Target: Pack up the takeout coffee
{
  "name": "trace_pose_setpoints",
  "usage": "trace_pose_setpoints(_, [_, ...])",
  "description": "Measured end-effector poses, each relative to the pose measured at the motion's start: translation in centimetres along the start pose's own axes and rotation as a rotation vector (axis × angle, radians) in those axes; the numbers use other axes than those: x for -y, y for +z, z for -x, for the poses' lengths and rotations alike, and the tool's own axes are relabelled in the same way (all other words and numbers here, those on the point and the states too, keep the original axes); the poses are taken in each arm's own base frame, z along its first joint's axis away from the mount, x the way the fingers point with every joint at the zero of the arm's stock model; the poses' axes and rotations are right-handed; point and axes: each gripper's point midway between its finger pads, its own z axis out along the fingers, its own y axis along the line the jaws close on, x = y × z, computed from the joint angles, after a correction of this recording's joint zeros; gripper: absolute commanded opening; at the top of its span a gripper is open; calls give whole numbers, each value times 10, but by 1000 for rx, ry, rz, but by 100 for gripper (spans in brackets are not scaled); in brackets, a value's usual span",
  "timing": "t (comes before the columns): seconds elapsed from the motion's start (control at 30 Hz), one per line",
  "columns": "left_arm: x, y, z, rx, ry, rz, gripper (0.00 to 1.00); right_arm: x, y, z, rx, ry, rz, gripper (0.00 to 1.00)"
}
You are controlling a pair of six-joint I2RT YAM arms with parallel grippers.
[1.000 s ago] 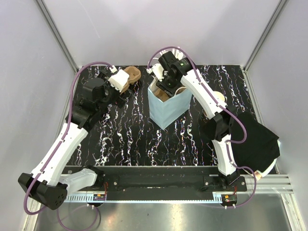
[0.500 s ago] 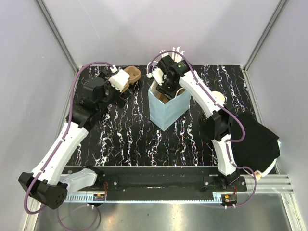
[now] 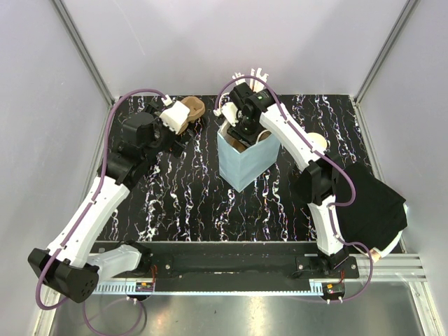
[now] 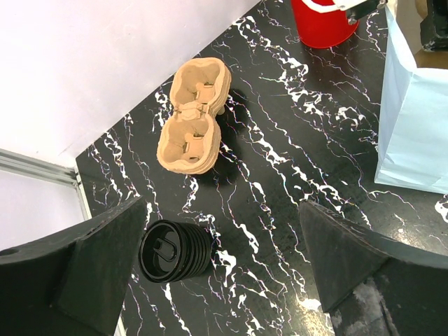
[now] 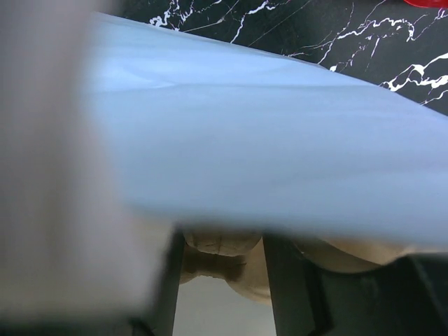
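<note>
The pale blue paper bag (image 3: 245,164) stands open at the back middle of the table. My right gripper (image 3: 241,134) reaches down into its mouth. In the right wrist view the bag's blurred wall (image 5: 266,140) fills the frame. My right gripper (image 5: 222,241) has its fingers a little apart, with a blurred tan-brown shape (image 5: 224,255) between them. I cannot tell whether that shape is the takeout coffee or whether it is gripped. My left gripper (image 4: 231,280) hangs wide open and empty over the back left of the table.
Stacked pulp cup carriers (image 4: 192,119) lie near the back left corner. A stack of black lids (image 4: 173,250) lies on its side by my left finger. A red cup (image 4: 322,21) stands behind the bag. A black cloth (image 3: 374,203) lies at the right edge.
The right gripper has moved slightly down at the bag's mouth, and the bag stands much as before. The left arm has barely moved.
</note>
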Motion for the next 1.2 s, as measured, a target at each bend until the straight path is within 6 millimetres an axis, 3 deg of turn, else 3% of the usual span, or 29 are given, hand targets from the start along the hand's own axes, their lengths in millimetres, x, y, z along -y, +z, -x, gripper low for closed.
trace_pose_setpoints(0.87, [0, 0, 0, 1, 0, -2, 99, 4, -2, 0, -4, -12, -21, 100])
trace_pose_setpoints(1.2, [0, 0, 0, 1, 0, -2, 99, 23, -23, 13, 47, -9, -117, 100])
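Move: The right hand is down inside the mouth of the paper bag with its fingers on the cup carrier, whose middle is about 4 cm straight below. The bag's own middle is roughly 3 cm back, 1 cm right and 6 cm down. The red straw cup stands some 12 cm ahead and 1 cm right, 11 cm lower; the paper cups 21 cm right and 5 cm back, equally low. From the left hand the bag is about 22 cm right, level ahead, 20 cm down. The right fingers let go of the cup carrier inside the bag, spreading from half to fully open while the hand stays almost still. Then, late on, the hand starts up out of the bag, rising about 3 cm and easing some 2 cm forward, away from the carrier, with the fingertips tilting a little forward. ##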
